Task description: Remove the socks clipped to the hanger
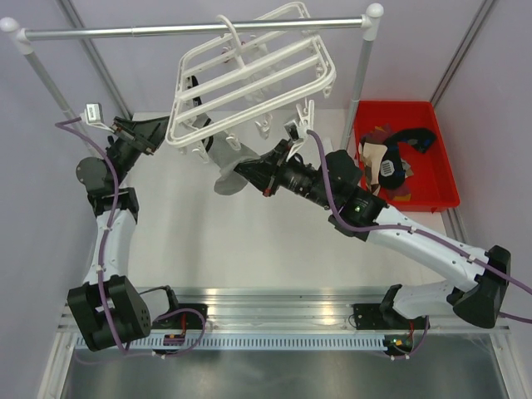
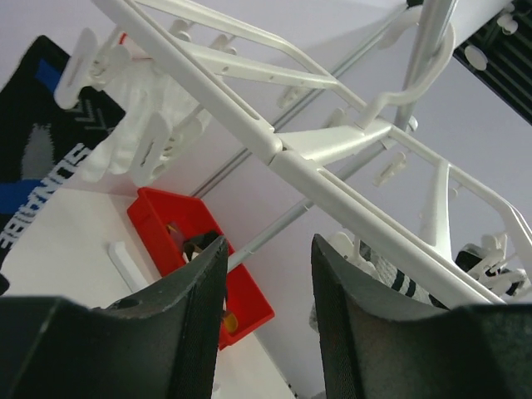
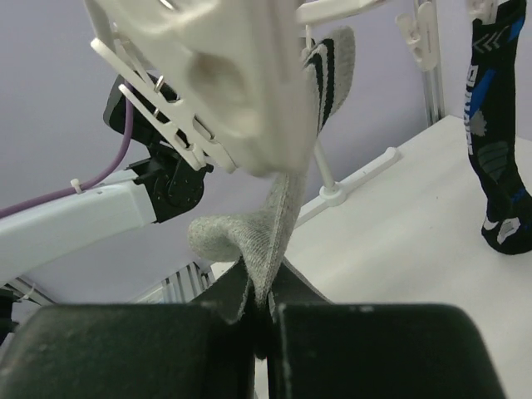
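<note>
The white hanger (image 1: 249, 75) hangs tilted from the silver rail. A grey sock (image 1: 224, 170) with black stripes hangs from one of its clips. My right gripper (image 1: 243, 171) is shut on this sock's lower part; in the right wrist view the grey sock (image 3: 278, 208) runs from the clip (image 3: 241, 91) down into my closed right gripper (image 3: 259, 287). A black-and-blue sock (image 3: 495, 158) hangs further off. My left gripper (image 1: 150, 131) is open and empty below the frame's left side. In the left wrist view it (image 2: 268, 249) looks up at the hanger (image 2: 274, 150), a black-and-blue sock (image 2: 33, 158) and a white sock (image 2: 141, 116).
A red bin (image 1: 445, 158) at the right holds several loose socks; it also shows in the left wrist view (image 2: 158, 216). The silver rail (image 1: 166, 32) spans the back on two white posts. The left arm (image 3: 91, 208) shows behind the grey sock.
</note>
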Action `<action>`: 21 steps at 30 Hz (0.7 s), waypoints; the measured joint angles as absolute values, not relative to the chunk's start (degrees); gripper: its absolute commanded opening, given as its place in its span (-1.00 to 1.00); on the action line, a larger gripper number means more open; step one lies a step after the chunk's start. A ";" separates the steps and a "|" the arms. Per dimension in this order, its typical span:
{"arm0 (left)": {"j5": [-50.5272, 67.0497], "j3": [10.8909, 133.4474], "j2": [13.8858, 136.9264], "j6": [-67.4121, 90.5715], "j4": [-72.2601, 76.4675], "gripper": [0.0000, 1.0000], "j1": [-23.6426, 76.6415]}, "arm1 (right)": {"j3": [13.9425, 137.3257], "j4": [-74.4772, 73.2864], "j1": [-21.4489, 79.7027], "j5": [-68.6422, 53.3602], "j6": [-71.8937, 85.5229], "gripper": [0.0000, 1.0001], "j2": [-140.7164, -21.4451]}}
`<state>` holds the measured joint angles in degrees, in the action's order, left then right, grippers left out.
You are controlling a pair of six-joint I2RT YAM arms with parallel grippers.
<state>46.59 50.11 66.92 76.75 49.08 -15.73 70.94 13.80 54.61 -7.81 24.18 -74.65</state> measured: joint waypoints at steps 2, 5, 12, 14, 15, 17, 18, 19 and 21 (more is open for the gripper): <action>47.11 50.11 66.92 77.08 50.61 -0.01 -15.05 | 70.50 14.22 54.28 -8.43 24.67 -0.99 -74.15; 47.72 49.91 66.98 78.24 54.19 0.00 -14.72 | 69.76 14.70 53.63 -9.67 25.65 -0.99 -74.04; 48.93 46.06 69.12 83.44 67.37 0.00 -14.35 | 66.15 18.48 49.69 -14.55 30.65 -0.99 -73.93; 49.30 45.10 69.73 84.31 69.12 -0.01 -14.26 | 64.60 19.49 48.40 -15.79 32.32 -0.99 -73.60; 49.50 44.64 69.76 84.62 69.54 -0.01 -14.26 | 63.96 19.94 47.29 -16.36 33.04 -0.99 -73.32; 49.71 43.99 69.47 84.66 70.02 -0.01 -14.26 | 62.74 20.43 45.87 -17.45 34.35 -0.98 -72.49; 49.71 43.77 69.12 84.64 69.89 -0.01 -14.26 | 62.13 20.84 45.04 -18.02 34.92 -0.99 -71.92; 49.74 43.64 68.64 84.47 69.63 -0.01 -14.26 | 61.69 21.15 44.45 -18.46 35.46 -0.98 -71.37; 49.80 43.29 66.87 83.77 68.10 0.00 -14.26 | 60.97 22.20 43.09 -19.51 36.51 -0.99 -70.39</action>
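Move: The right hand already grips the foot of the grey striped sock; its clipped cuff is about 9 cm to the left, 8 cm ahead and 10 cm higher. An empty clip on the near rail hangs some 3 cm left, 2 cm ahead and 9 cm above that hand. The black-and-blue sock is roughly 23 cm ahead, 13 cm left and 5 cm up. From the left hand, the grey cuff lies about 10 cm right, 4 cm back and 10 cm up. Keeping the grey sock's foot pinched in its shut fingers, the right hand tugs on it, mainly rightward, about 4 cm, with some 2 cm of forward and downward travel, and its left side rolls up slightly. The left hand, fingers staying half open beside the hanger, eases back about 3 cm and 2 cm right, pointing a little higher and turning slightly clockwise. ##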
